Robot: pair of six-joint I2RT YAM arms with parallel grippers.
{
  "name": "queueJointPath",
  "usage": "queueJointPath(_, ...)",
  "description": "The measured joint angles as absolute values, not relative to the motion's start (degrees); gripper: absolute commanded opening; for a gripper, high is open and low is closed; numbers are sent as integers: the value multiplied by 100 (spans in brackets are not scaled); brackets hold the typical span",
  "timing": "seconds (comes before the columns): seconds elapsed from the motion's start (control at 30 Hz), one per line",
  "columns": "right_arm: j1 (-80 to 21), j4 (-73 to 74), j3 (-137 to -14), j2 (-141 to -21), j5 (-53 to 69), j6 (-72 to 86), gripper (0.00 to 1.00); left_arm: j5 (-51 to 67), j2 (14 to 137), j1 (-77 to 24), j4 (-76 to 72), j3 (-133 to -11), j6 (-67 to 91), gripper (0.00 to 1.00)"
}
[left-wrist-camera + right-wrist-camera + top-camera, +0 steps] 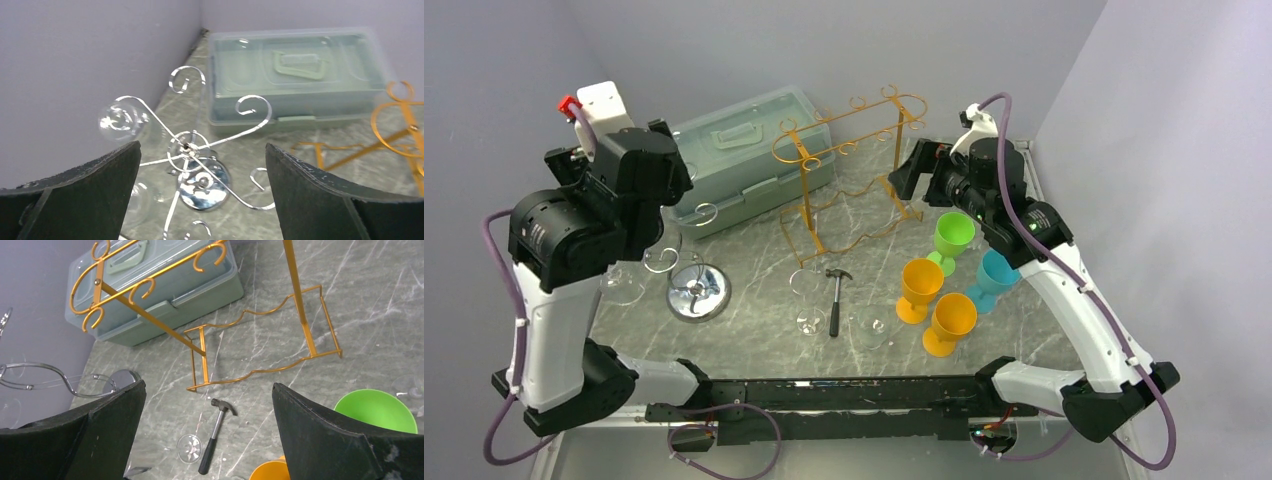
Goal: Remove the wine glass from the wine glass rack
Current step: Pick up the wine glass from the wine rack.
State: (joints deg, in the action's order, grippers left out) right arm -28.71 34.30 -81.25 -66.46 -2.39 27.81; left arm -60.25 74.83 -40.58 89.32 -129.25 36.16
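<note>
A chrome wine glass rack [697, 291] stands at the table's left on a round base. In the left wrist view I look down on its hub [186, 146] and curled arms. A clear wine glass [120, 120] hangs from an arm at the upper left, and another [140, 199] hangs lower left. In the top view they show under the left arm [660, 260]. My left gripper [202, 146] is open above the rack hub, holding nothing. My right gripper [207, 390] is open and empty, high beside the gold rack [848, 168].
A pale green lidded box [749, 160] sits behind the racks. A hammer [835, 298] lies mid-table between two clear glasses [807, 296] standing on the table. Green [953, 238], teal [994, 277] and two orange goblets [921, 287] stand at the right. Walls close in on the left and right.
</note>
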Motion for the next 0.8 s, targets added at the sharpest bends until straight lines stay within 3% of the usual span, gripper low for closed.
queueJointPath(0.33, -2871, 3444, -8296, -6751, -152, 2742, 100, -5221, 7850, -1981, 8020, -12783, 2185, 99)
queueJointPath(0.8, -3076, 3463, -8296, -7052, 242, 2744, 100, -3352, 7800, 928, 7579, -12283, 2091, 100)
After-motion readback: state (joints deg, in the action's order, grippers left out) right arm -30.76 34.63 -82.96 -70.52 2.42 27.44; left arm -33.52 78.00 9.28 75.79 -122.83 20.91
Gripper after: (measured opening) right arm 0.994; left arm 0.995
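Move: The wine glass hanging at the far left of the silver rack is about 13 cm to the left gripper's left, 3 cm ahead and 14 cm below. The rack's hub lies about 2 cm ahead, 3 cm left and 9 cm below; another hanging glass, some 5 cm back, 8 cm left and 14 cm below. The green box sits about 25 cm ahead, 6 cm right and 40 cm down. From the right gripper, the far-left glass is some 53 cm left, 6 cm back and 3 cm lower. Carry the open left gripper about 13 cm left over the top of the silver rack, swinging forward some 5 cm at first, then easing back 2 cm and sinking a little, towards the far-left glass. Turn it about 20 degrees counter-clockwise and tip the fingers slightly down on the way. Let the open right gripper drift about 3 cm left. ##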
